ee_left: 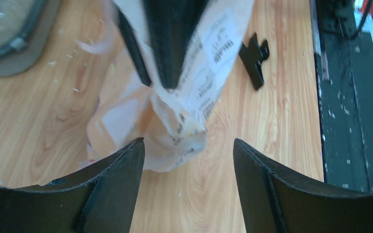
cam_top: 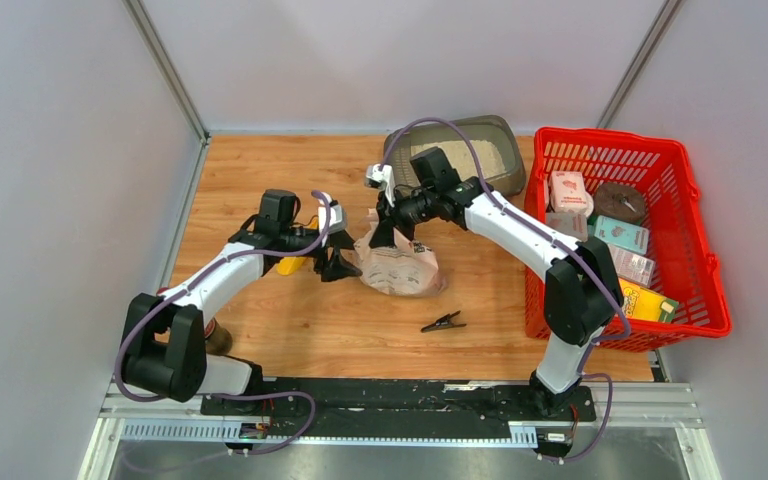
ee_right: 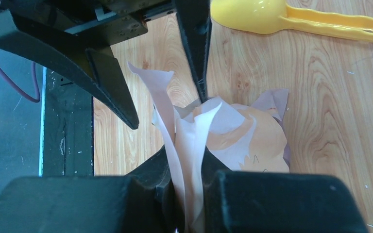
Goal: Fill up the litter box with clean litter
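The litter box point(cam_top: 513, 160) lies at the back of the table, with pale clean litter point(cam_top: 470, 155) inside; one corner of it point(ee_left: 9, 65) shows in the left wrist view. An orange-and-white plastic bag point(cam_top: 400, 265) slumps mid-table. My right gripper point(cam_top: 385, 225) is shut on the bag's crumpled top film point(ee_right: 187, 145), pinched between its jaws point(ee_right: 187, 184). My left gripper point(cam_top: 340, 262) is open at the bag's left side. Its fingers straddle the bag's lower corner point(ee_left: 175, 141) without touching it, and the gripper's midpoint point(ee_left: 188, 150) is over bare wood.
A yellow scoop point(cam_top: 290, 265) lies under my left wrist and also appears in the right wrist view point(ee_right: 291, 19). A black clip point(cam_top: 443, 322) rests on the wood in front of the bag. A red mesh basket point(cam_top: 705, 270) with several boxes fills the right side.
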You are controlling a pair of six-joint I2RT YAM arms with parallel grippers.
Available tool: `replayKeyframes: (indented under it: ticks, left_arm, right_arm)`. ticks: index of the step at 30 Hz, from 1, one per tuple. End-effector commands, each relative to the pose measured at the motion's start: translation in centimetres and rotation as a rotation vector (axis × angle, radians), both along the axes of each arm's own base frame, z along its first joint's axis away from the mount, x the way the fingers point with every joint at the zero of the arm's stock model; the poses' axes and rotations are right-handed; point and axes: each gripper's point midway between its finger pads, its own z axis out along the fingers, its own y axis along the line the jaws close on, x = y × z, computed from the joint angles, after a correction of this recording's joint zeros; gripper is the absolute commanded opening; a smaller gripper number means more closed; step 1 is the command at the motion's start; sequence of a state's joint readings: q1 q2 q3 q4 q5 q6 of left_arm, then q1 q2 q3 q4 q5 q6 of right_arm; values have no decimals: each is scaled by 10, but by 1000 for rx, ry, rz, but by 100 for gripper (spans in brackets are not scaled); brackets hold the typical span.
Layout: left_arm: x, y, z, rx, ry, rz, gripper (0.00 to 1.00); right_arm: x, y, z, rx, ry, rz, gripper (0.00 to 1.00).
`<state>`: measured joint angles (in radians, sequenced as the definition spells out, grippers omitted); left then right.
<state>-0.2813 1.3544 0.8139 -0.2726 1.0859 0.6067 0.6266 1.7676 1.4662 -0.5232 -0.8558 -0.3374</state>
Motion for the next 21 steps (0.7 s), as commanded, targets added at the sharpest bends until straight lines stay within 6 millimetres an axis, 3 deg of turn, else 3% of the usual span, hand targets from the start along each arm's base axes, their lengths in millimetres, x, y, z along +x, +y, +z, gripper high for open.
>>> replayKeyframes:
  ticks: [1,6,16,21]
  left_arm:
    - [43,-14,54,-128,-96,121,76]
    - [42,-7,61,-116,-148,171,76]
    - [45,-25,61,-168,-181,71,77]
    - [24,-31,54,-190,-144,-94,77]
  right_arm:
    - [-6,5,34,73,3,40,5]
    - [-7,3,34,73,14,38,5]
    - [-6,6,37,86,26,41,5]
    - [-4,6,39,89,21,37,5]
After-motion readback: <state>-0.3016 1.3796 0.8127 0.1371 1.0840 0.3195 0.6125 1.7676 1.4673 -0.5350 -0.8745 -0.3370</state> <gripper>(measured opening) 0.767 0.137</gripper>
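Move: The left hand's open fingers point right at the bag's gathered top, about 6 cm to their right, 3 cm ahead and a little higher, still pinched between the right fingers. The bag's body lies about 10 cm right of the left hand, 1 cm back and 8 cm lower; from the right hand, 4 cm right, 5 cm back and 11 cm below. From the left hand, the yellow scoop is about 9 cm left, 2 cm ahead, 13 cm down; the black clip 18 cm right, 13 cm back, 13 cm down. Forward and up together, about 4 cm each way, the left hand comes up beside the bag's gathered top, then eases some 2 cm right towards it, sinking slightly at the end. The wrist lifts the fingertips nearly 10 degrees closer to level, with the fingers kept wide open around the paper's height. The right hand holds still and keeps its pinch on the bag. ##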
